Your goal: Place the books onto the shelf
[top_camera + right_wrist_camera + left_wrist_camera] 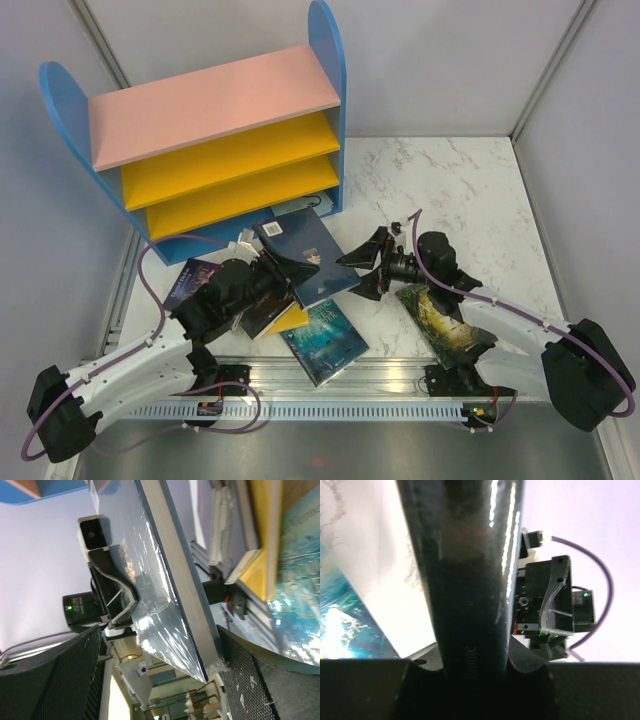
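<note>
My left gripper [281,266] [475,666] is shut on the left edge of a navy book [305,252], holding it tilted above the table in front of the shelf [215,105]. In the left wrist view the dark spine [470,570] fills the middle. My right gripper [366,264] [157,640] stands open at the book's right corner, its mesh pads [75,680] on either side of the plastic-wrapped book [170,575] without touching. More books lie flat: teal [323,341], yellow [291,320], purple [190,279], and green-gold [443,324] under the right arm.
Another thin book [298,207] lies at the shelf's blue base. The shelf's yellow boards [230,160] face the arms. Grey walls close in the white marble table [460,190], and a metal rail [330,405] runs along the near edge.
</note>
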Action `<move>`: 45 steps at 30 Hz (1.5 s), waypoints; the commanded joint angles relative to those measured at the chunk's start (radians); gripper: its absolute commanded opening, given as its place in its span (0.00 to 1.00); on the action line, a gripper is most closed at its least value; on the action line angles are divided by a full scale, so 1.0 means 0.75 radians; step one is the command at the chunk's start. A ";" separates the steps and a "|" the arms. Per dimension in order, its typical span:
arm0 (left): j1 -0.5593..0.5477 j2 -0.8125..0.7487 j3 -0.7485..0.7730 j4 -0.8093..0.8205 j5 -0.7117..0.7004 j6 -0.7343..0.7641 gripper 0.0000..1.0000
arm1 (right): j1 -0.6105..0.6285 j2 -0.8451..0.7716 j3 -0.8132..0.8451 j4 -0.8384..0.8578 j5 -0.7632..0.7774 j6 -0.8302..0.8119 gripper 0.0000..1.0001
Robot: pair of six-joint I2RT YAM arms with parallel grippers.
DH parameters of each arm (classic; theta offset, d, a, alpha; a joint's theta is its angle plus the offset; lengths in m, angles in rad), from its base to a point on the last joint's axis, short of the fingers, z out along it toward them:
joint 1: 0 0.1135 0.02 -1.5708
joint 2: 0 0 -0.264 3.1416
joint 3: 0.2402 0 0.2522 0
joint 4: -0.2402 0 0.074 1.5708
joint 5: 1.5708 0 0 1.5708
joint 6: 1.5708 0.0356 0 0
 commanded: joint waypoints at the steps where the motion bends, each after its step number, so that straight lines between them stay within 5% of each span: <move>1: 0.003 -0.057 0.003 0.303 -0.052 -0.068 0.02 | 0.067 0.024 -0.016 0.398 0.058 0.224 0.95; 8: 0.005 -0.149 -0.091 0.336 -0.084 -0.128 0.02 | 0.073 0.043 -0.082 0.669 0.148 0.402 0.81; 23: 0.003 -0.182 -0.132 0.152 -0.050 -0.142 0.02 | 0.124 0.184 0.047 0.838 0.206 0.435 0.25; 27: 0.005 -0.145 -0.128 0.125 -0.027 -0.150 0.02 | 0.128 0.198 0.055 0.828 0.191 0.396 0.00; 29: 0.005 -0.131 -0.122 0.091 -0.013 -0.150 0.03 | 0.130 0.192 0.061 0.794 0.189 0.347 0.00; 31: 0.005 -0.131 -0.097 0.003 -0.007 -0.138 0.12 | 0.128 0.166 0.069 0.657 0.189 0.266 0.00; 32: 0.005 -0.139 -0.085 -0.030 -0.007 -0.118 0.27 | 0.130 0.155 0.078 0.614 0.193 0.245 0.00; 35: 0.005 -0.196 -0.030 -0.230 -0.035 -0.071 0.49 | 0.122 0.135 0.076 0.536 0.187 0.200 0.00; 40: 0.003 -0.321 -0.003 -0.451 -0.064 -0.050 0.52 | 0.097 0.141 0.072 0.513 0.187 0.175 0.00; 45: 0.003 -0.515 -0.026 -0.607 -0.101 -0.066 0.68 | 0.073 0.149 0.102 0.450 0.165 0.096 0.00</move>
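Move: The left hand already grips the navy book in the air by its spine side; its middle is about 2 cm ahead and 2 cm right, level with that hand. From the open right hand the middle lies some 10 cm left and 3 cm ahead, level, the right-hand corner just between its fingers. From the right hand, on the table some 18 cm lower, the teal book is about 10 cm back and 6 cm left, the yellow book 15 cm left and 1 cm ahead. Up together first, both hands rise about 4 cm with fingertips tilting up, while the right hand eases left and closes its wide-open fingers on the book's right-hand end. Both then sink again, the right keeping its pinch and finishing slightly farther forward; the left opens, lets go of the spine side and backs off some 5 cm, back and to the left, still sinking a little. ##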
